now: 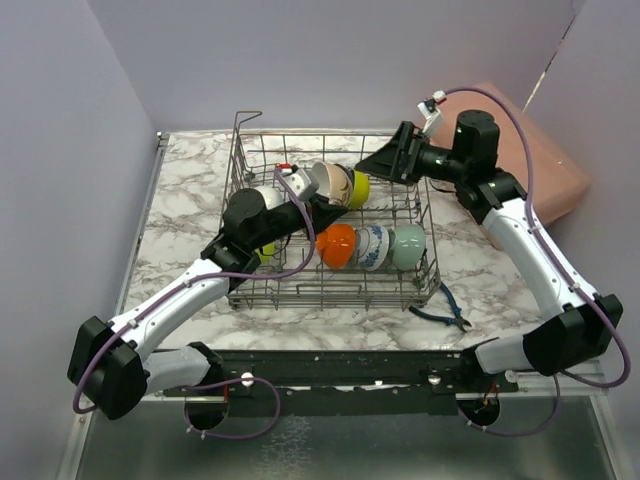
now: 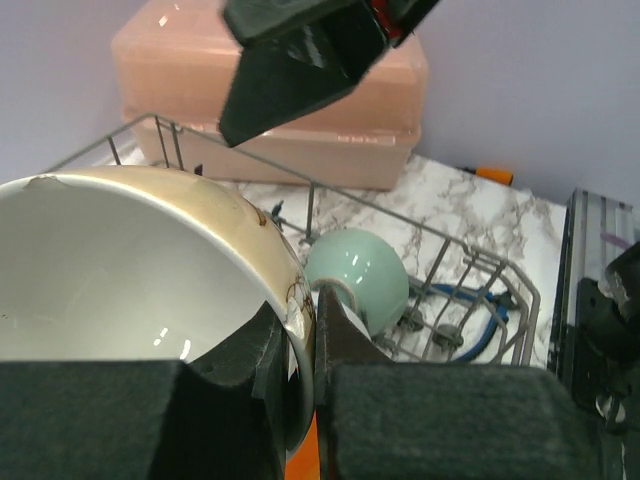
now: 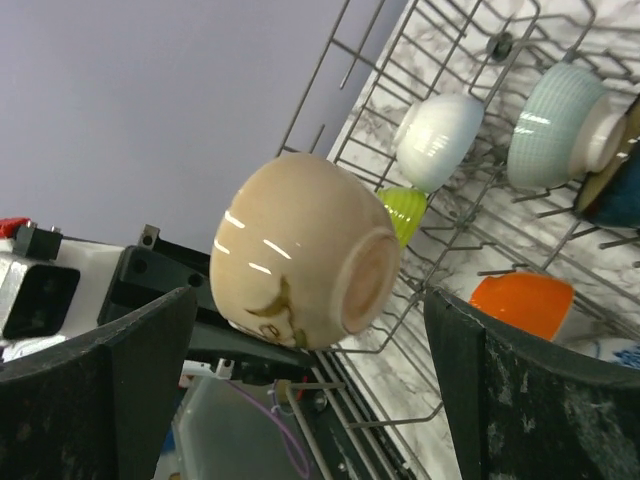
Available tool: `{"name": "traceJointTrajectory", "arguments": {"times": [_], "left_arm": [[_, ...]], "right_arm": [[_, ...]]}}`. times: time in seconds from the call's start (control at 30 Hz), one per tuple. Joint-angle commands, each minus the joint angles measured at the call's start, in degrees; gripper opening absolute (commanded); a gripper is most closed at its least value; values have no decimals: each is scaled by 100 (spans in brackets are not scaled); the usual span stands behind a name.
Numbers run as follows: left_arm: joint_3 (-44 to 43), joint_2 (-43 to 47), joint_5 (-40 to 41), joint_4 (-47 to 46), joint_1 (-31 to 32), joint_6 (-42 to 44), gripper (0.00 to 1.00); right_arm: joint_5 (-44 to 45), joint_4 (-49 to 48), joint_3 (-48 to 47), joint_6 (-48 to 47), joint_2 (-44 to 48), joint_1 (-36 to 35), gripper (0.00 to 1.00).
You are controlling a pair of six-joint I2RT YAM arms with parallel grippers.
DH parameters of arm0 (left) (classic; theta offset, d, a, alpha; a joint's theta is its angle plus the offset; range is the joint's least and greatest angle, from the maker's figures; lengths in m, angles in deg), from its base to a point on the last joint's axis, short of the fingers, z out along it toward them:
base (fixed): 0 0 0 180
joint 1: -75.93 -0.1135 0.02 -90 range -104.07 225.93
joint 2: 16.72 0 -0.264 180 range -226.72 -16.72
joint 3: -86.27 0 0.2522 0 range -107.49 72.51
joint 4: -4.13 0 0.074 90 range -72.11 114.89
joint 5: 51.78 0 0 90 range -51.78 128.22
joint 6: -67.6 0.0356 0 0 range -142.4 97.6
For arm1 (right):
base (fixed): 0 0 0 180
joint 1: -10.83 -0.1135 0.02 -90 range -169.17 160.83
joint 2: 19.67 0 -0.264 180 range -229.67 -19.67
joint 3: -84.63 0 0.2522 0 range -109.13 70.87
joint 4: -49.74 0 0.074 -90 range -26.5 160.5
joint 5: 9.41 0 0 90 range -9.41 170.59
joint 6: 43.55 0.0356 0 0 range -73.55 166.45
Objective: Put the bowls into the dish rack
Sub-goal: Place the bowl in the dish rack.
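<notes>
The grey wire dish rack [image 1: 330, 296] stands mid-table. My left gripper [image 1: 303, 190] is over it, shut on the rim of a beige bowl [image 1: 323, 181] held tilted above the tines. In the left wrist view one finger is inside the rim and one outside of the beige bowl [image 2: 120, 270]. My right gripper [image 1: 378, 165] is open and faces it; the beige bowl [image 3: 300, 250] lies between the spread fingers [image 3: 500, 400], untouched. Orange [image 1: 335, 245], blue-patterned [image 1: 372, 246] and mint green [image 1: 407, 247] bowls stand in the front row, a yellow-green bowl [image 1: 358, 189] behind them.
A pink translucent box [image 1: 540, 160] sits at the back right, outside the rack. Blue-handled pliers [image 1: 440, 310] lie on the marble by the rack's front right corner. A white bowl [image 3: 440, 140], a lime green bowl [image 3: 405, 212] and a dark teal bowl [image 3: 610, 190] also sit in the rack.
</notes>
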Motion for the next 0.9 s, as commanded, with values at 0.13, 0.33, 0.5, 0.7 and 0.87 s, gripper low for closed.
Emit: {"name": "traceJointTrajectory", "arguments": {"times": [0.13, 0.33, 0.5, 0.7, 0.87], "left_arm": [[-494, -111, -252, 575, -8, 947, 0], [-629, -145, -80, 1045, -8, 1304, 0], [-697, -163, -37, 1135, -8, 1410, 0], [-740, -265, -23, 1167, -10, 1471, 0], [-773, -330, 13, 1180, -8, 1448, 0]], "right_arm": [[630, 1310, -1000, -227, -953, -809, 100], [659, 1937, -1380, -350, -1473, -1066, 100], [729, 2151, -1458, -478, -1651, -1202, 100], [249, 1951, -1377, -399, -1735, -1256, 87], [36, 1416, -1179, -253, -1593, -1263, 14]]}}
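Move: The cream bowl, already pinched by its rim in the left gripper, has its middle about 4 cm forward of that hand and nearly level with it. From the open right hand it lies roughly 9 cm left, 3 cm back and 4 cm lower. Down in the rack, the orange bowl sits some 17 cm almost straight below the left hand, with the green bowl about 14 cm to the right of it; the yellow-green bowl is around 7 cm ahead, 4 cm left and 21 cm below the right hand. Keep the left gripper shut on the cream bowl's rim, lower it about 5 cm towards the orange bowl and tip its fingers some 15 degrees down. Swing the open right gripper left and down, around 8 cm each way, turning its fingers downward, until they straddle the bowl; then start closing them on it. ##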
